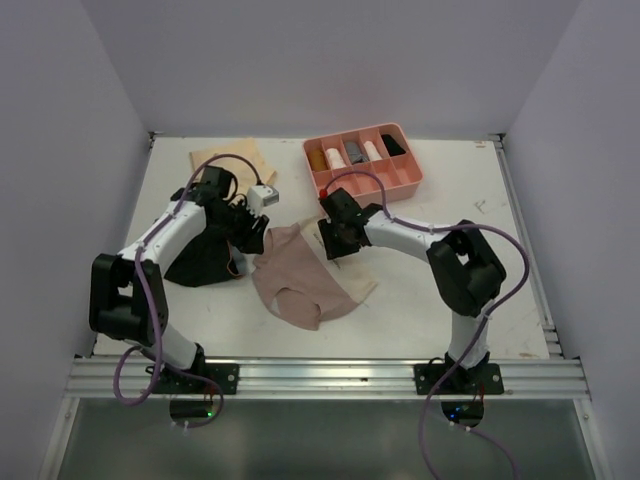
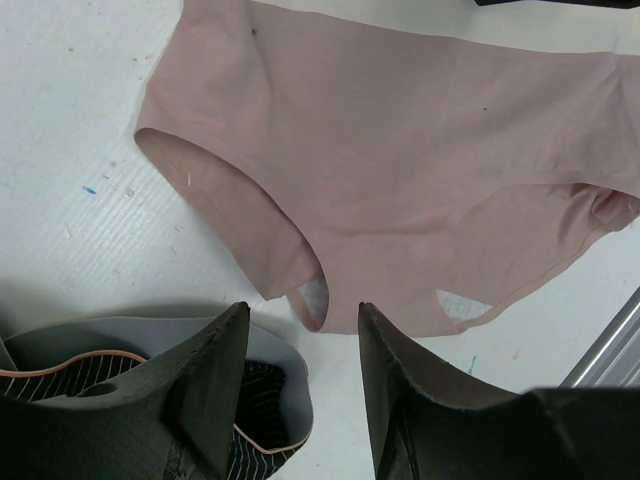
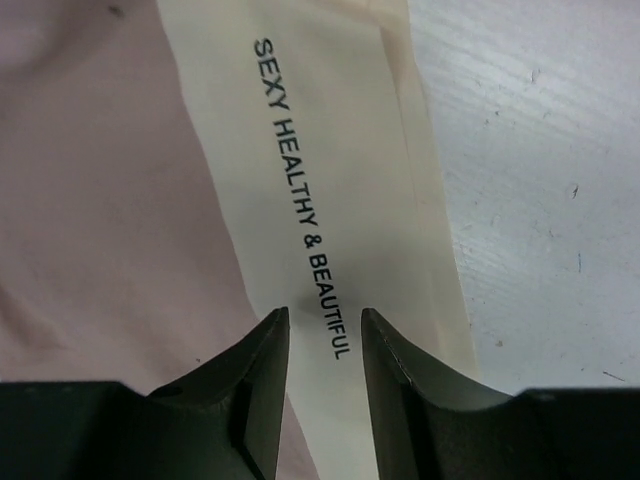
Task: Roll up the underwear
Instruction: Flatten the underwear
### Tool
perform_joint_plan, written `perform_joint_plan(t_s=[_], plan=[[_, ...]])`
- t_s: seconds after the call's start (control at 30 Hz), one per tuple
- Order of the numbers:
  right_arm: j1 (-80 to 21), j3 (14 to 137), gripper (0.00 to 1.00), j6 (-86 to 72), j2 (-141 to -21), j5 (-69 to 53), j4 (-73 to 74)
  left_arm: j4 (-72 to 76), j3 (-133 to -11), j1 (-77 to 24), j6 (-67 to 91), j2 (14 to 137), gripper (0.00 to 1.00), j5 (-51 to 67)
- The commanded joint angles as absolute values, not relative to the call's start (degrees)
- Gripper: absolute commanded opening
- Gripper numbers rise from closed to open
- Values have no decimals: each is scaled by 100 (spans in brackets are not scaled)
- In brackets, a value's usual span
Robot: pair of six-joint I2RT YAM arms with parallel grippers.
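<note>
The dusty pink underwear (image 1: 298,282) lies spread flat at the table's middle, its cream waistband (image 3: 300,180), printed with black lettering, along the right side. My left gripper (image 2: 302,312) is open just off the pink cloth's (image 2: 400,180) left edge, with nothing between its fingers. My right gripper (image 3: 325,315) is open right above the cream band, holding nothing. The black underwear (image 1: 205,262) lies crumpled under the left arm, and its striped inside (image 2: 250,400) shows beside the left fingers. The pale tan underwear (image 1: 232,158) lies at the back left.
A rigid pink divided tray (image 1: 400,182) with several rolled items stands at the back right of the middle. Grey walls close in the table on three sides. A metal rail (image 1: 330,375) runs along the near edge by the arm bases.
</note>
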State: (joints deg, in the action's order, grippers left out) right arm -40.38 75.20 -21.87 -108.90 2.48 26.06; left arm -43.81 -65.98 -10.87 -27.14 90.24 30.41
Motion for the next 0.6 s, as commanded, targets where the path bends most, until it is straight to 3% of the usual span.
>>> perform_joint_plan(t_s=[0.0,0.07,0.2,0.3,0.57], plan=[[-3964,7339,39,-2294,-10995,282,2646,-3824,-6452,-1037,-2865,8649,52,3147],[-3929,7129,35,-2233,-11065,229,2698,-3779,-6381,-1037,-2944,8648,52,3077],[-3789,6479,10,-2215,-10944,255,2690,-3665,-6337,-1037,-2980,8736,51,2752],[-3551,5838,0,-2285,-10479,255,2663,-3647,-6328,-1037,-2953,8894,49,2672],[-3322,4432,0,-2803,-9037,36,2462,-3779,-6425,-1046,-2865,9588,49,3188]])
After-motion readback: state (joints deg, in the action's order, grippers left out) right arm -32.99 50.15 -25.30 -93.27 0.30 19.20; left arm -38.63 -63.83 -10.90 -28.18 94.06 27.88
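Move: The waistband spot the right hand is about to grip lies roughly 2 cm back and 2 cm to its right, about 3 cm below its half-open fingers. The underwear's pink body centres some 8 cm to this hand's left and 4 cm back, and the pink organizer box is about 20 cm ahead and 7 cm to the right. From the empty left hand, that waistband spot is roughly 20 cm to the right, 2 cm back and 7 cm lower. The right hand sinks nearly 3 cm onto the cream waistband while easing right and slightly back, its fingers shutting on the cloth near the end of the lettering, and then, staying low, drags the band right and back towards the base, about 9 cm to the right in all, turning some 10 degrees clockwise. Meanwhile the left hand, empty and still half open beside the underwear's left edge, edges about 1 cm forward and then drops some 3 cm near the grey rim of the black bag. ##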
